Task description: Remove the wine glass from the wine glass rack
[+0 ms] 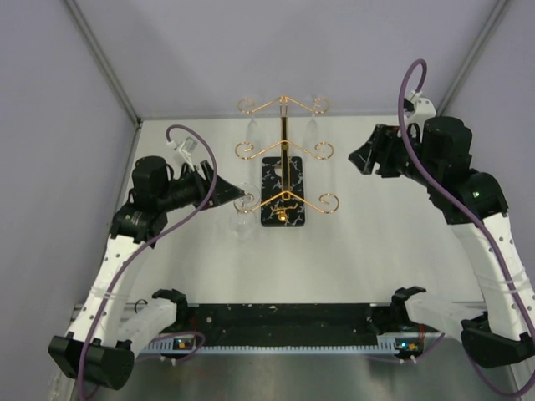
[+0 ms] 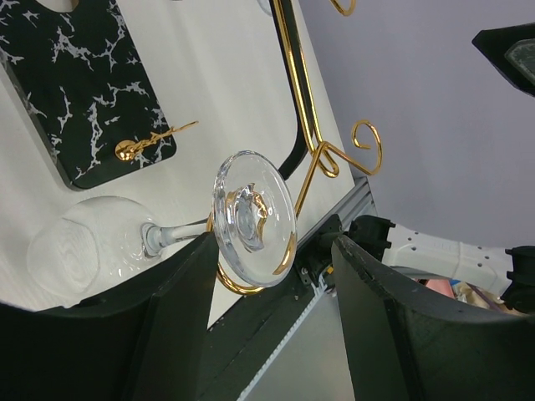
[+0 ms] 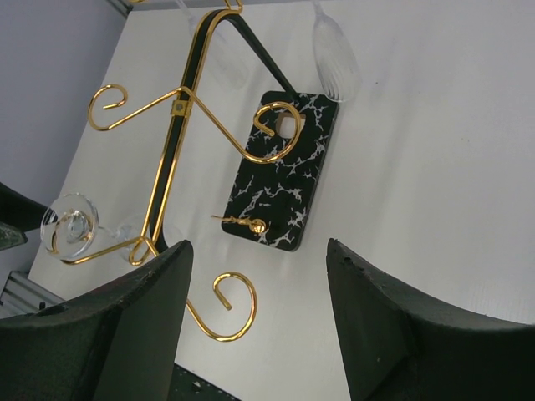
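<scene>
The wine glass rack (image 1: pixel 284 150) is thin gold wire on a black marble-look base (image 1: pixel 282 180), mid-table. A clear wine glass (image 1: pixel 243 209) hangs upside down from its near-left scroll arm. In the left wrist view the glass's round foot (image 2: pixel 253 217) sits in the gold loop, with the stem (image 2: pixel 180 232) and bowl (image 2: pixel 84 251) below it. My left gripper (image 2: pixel 274 246) is open, its fingertips level with the foot and not closed on it. My right gripper (image 1: pixel 361 159) hangs open to the rack's right, holding nothing; its wrist view shows the base (image 3: pixel 280 167) and the same glass's foot (image 3: pixel 71 225).
Two more glasses (image 1: pixel 251 127) (image 1: pixel 311 125) hang from the rack's far arms; one shows in the right wrist view (image 3: pixel 334 58). A black strip (image 1: pixel 284 322) runs along the table's near edge between the arm bases. Grey walls close in the back and sides.
</scene>
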Robot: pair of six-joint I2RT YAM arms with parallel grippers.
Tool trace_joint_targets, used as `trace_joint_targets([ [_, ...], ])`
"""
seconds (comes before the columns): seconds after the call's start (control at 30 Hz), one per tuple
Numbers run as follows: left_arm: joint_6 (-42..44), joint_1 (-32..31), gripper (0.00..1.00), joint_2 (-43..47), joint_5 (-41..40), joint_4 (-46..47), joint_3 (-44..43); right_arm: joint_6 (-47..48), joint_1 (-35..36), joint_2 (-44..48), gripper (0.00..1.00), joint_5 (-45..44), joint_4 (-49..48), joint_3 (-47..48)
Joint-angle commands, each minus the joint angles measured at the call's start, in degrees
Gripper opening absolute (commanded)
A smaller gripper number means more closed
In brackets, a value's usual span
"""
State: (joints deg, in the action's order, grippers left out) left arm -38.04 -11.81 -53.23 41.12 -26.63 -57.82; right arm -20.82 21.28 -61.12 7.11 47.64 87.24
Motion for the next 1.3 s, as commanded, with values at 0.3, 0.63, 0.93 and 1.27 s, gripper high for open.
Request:
trace_joint_targets([
  [0.3, -3.2, 0.2, 0.54, 1.4, 5.4, 5.7, 0.2, 0.2, 1.0, 1.1, 0.65, -0.1, -2.5, -0.9],
  [0.63, -3.5, 0.1, 0.53, -0.1, 5.0, 5.5, 1.0, 0.1, 1.0, 2.1, 0.65, 0.4, -3.3, -2.8],
  [0.93, -4.9, -0.4, 0.53, -1.6, 4.9, 6.1, 1.5, 0.1, 1.0, 2.9, 0.65, 0.4, -4.0, -4.1],
  [1.27, -7.0, -1.5, 0.36, -3.5, 5.9, 9.0, 2.5, 0.4, 1.4, 3.2, 0.65, 0.2, -4.2, -4.5],
])
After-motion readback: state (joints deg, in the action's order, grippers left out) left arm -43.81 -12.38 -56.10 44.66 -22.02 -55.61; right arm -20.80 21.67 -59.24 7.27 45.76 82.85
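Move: The wine glass hangs bowl-down from the rack's front left hook. Its foot lies about 4 cm to the left hand's right, 1 cm ahead and 1 cm lower. From that hand, the middle of the rack's front arm is roughly 12 cm right, level ahead, 2 cm lower; the empty front right hook is some 24 cm right and 1 cm back, 2 cm lower. From the right hand, the foot is about 26 cm left, 4 cm back and 9 cm lower. Ease the left gripper back about 1 cm and slightly up while narrowing the fingers a little. Then bring it forward again and down about 1.5 cm, edging right towards the wine glass's foot and tipping slightly down, so the rim comes in between the fingertips, lower finger against its underside; keep closing, but leave the fingers still partly open. ##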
